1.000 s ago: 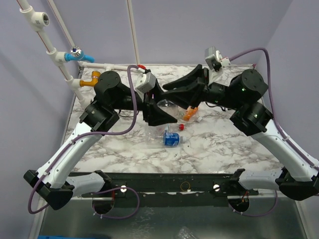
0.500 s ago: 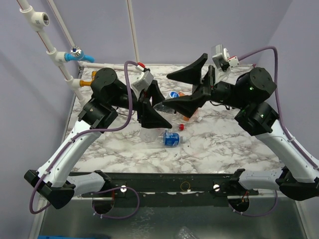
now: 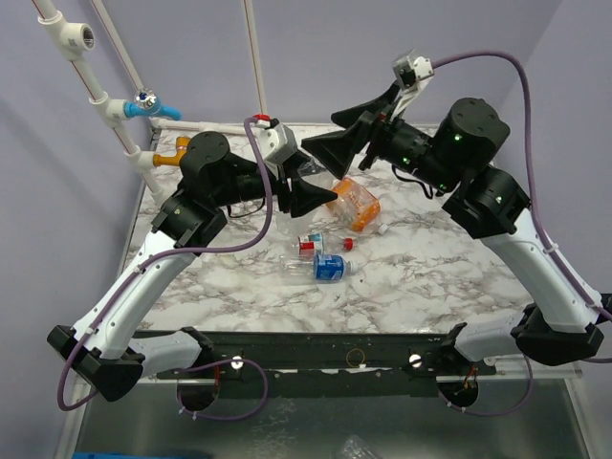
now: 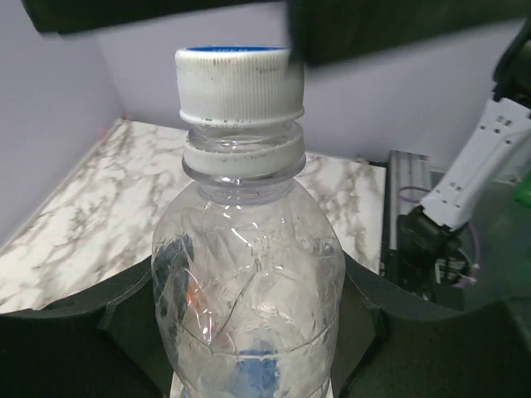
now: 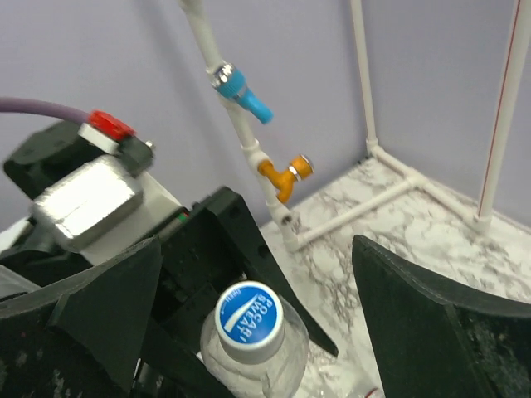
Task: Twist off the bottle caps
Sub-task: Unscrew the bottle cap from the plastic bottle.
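My left gripper (image 3: 308, 194) (image 4: 249, 348) is shut on a clear plastic bottle (image 4: 249, 282) (image 5: 274, 369) and holds it above the table with its neck toward the right arm. Its blue-and-white cap (image 4: 239, 79) (image 5: 248, 322) sits on the neck. My right gripper (image 3: 321, 136) (image 5: 261, 278) is open, its wide black fingers (image 5: 108, 307) standing either side of the cap without touching it. On the marble lie an orange bottle (image 3: 356, 204), a red-labelled bottle (image 3: 308, 244) with a red cap and a blue-labelled bottle (image 3: 325, 268).
A white pipe frame with a blue valve (image 3: 143, 105) (image 5: 242, 87) and an orange valve (image 3: 173, 151) (image 5: 286, 172) runs along the table's back left. The marble tabletop (image 3: 430, 273) ends at a black rail at the near edge.
My right gripper let go of the cap and opened wide. The left gripper moved the bottle slightly toward the back, uncovering the orange and red-labelled bottles below.
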Controlling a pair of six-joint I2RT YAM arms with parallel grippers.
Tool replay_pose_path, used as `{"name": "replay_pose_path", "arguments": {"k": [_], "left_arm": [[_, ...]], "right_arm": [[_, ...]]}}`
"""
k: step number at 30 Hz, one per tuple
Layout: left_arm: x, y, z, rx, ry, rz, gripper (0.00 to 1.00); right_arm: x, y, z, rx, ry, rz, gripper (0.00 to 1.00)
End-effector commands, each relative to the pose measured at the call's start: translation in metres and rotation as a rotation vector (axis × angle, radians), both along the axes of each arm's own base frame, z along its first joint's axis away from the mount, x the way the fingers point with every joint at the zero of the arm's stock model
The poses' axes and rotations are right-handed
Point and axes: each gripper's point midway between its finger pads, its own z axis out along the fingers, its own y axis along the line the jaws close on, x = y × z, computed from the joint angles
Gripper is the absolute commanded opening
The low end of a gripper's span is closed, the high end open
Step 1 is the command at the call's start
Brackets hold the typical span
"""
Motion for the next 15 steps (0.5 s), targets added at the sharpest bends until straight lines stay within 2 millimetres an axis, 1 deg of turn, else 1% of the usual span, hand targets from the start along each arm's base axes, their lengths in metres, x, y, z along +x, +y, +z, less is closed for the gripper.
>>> {"name": "replay_pose_path", "arguments": {"k": [1, 2, 3, 6, 8, 10, 12, 13, 15], "left_arm": [[0.031, 0.011, -0.004, 0.027, -0.07, 0.168, 0.0], [0.032, 0.011, -0.005, 0.029, -0.069, 0.176, 0.0], [0.033, 0.011, -0.005, 0.029, -0.07, 0.181, 0.0], [0.037, 0.013, -0.005, 0.032, -0.078, 0.204, 0.0], [0.042, 0.014, -0.005, 0.032, -0.08, 0.228, 0.0], [0.044, 0.015, -0.006, 0.033, -0.082, 0.239, 0.0], [0.043, 0.014, -0.007, 0.034, -0.079, 0.231, 0.0], [0.042, 0.014, -0.007, 0.034, -0.076, 0.226, 0.0], [0.039, 0.013, -0.009, 0.035, -0.072, 0.212, 0.0]], "right_arm": [[0.016, -0.001, -0.034, -0.071, 0.115, -0.069, 0.96], [0.017, -0.002, -0.035, -0.071, 0.12, -0.076, 0.95], [0.018, -0.002, -0.037, -0.071, 0.124, -0.082, 0.91], [0.013, -0.003, -0.033, -0.043, 0.111, -0.066, 0.76], [0.011, -0.003, -0.031, -0.026, 0.102, -0.058, 0.62], [0.011, -0.003, -0.03, -0.018, 0.097, -0.056, 0.43], [0.01, -0.003, -0.03, -0.014, 0.092, -0.051, 0.3], [0.009, -0.003, -0.03, -0.013, 0.09, -0.048, 0.28], [0.008, -0.003, -0.028, -0.009, 0.077, -0.043, 0.28]]}}
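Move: Just below the right hand's open fingers is the bottle cap, roughly 5 cm down, 2 cm back and 1 cm to the right. The clear plastic bottle's body hangs upright under it, its middle some 9 cm below the cap. The left gripper's finger pads, still holding that body, lie at that same spot. For the left hand the cap is straight above, about 9 cm. Sinking about 5 cm and easing slightly forward, the wide-open right hand comes down around the cap, its fingertips tipping down a little, then closes and pinches the cap from both sides. The left hand keeps its hold on the bottle and carries it about 4 cm forward to meet the fingers, turning it some 10 degrees counter-clockwise before slowing. ##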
